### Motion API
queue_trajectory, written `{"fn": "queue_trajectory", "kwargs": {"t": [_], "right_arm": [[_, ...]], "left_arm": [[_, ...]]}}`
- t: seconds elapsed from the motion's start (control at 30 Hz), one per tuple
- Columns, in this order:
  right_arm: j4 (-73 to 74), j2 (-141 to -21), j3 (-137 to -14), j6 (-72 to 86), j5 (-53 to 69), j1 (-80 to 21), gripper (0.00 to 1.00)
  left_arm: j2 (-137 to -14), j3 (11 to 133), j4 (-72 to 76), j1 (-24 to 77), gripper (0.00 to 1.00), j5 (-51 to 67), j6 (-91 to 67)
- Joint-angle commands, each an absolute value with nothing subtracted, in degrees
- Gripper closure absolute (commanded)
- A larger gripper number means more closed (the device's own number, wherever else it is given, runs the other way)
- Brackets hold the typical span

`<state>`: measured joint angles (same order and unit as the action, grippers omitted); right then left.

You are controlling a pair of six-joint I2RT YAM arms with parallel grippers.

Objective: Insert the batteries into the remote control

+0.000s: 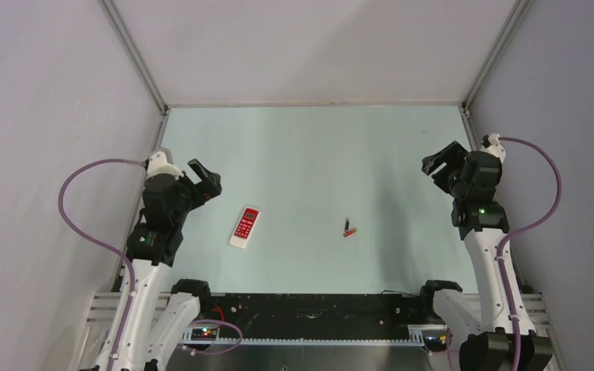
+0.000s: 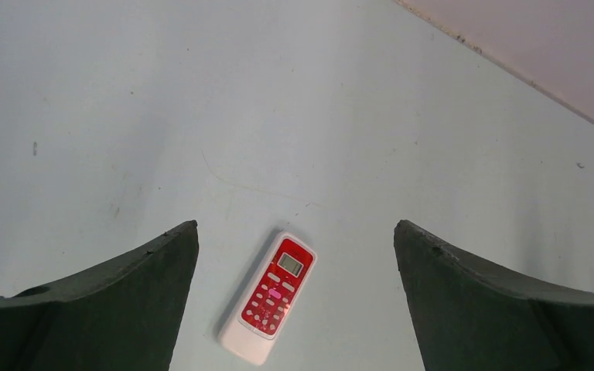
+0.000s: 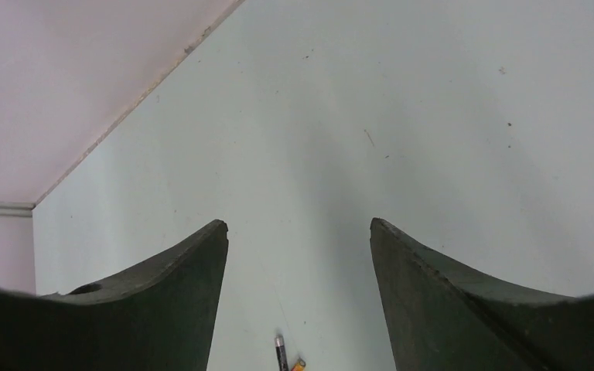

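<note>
The remote control (image 1: 244, 226) lies flat on the pale green table, red face up, left of centre; the left wrist view shows the remote control (image 2: 268, 296) below and between the fingers. Right of centre lie the two batteries (image 1: 348, 228), one dark (image 3: 280, 352) and one orange (image 3: 298, 365), touching at one end. My left gripper (image 1: 207, 179) hangs open above the table, up and left of the remote, holding nothing. At the right side my right gripper (image 1: 439, 165) is open and empty too, well away from the batteries.
Grey walls with metal frame posts (image 1: 135, 58) enclose the table on three sides. The arms' bases and a black rail (image 1: 309, 313) run along the near edge. Purple cables (image 1: 81, 224) loop beside each arm.
</note>
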<state>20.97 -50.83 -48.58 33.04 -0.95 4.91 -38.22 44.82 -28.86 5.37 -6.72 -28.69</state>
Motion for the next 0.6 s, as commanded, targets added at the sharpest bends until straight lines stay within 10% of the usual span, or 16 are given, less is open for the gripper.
{"fn": "queue_trajectory", "kwargs": {"t": [0.0,0.33,0.57], "right_arm": [[19.83,-51.20,-51.06,33.83,4.60,5.04,0.27],[24.74,-57.03,-51.06,37.01,10.21,-5.76,0.29],[28.93,-59.61,-50.58,38.50,8.73,-19.87,0.21]], "left_arm": [[-37.33,45.89,-28.47,5.03,0.00,-6.08,-30.45],[-46.68,43.85,-27.46,6.01,0.00,16.62,-23.56],[-53.20,43.11,-27.82,19.10,0.00,6.44,-24.83]]}}
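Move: The remote control lies about 7 cm ahead of the left hand, 6 cm to its right and 22 cm below; the batteries are some 32 cm to the right of the remote, nearly level with it. From the right hand, the black battery is about 5 cm ahead, 14 cm left and 22 cm below, with the orange battery some 3 cm nearer the base; the remote is roughly 5 cm ahead and 46 cm left. Both open hands swing inward and down, tipping: right about 13 cm left towards the batteries, left 8 cm towards the remote. ##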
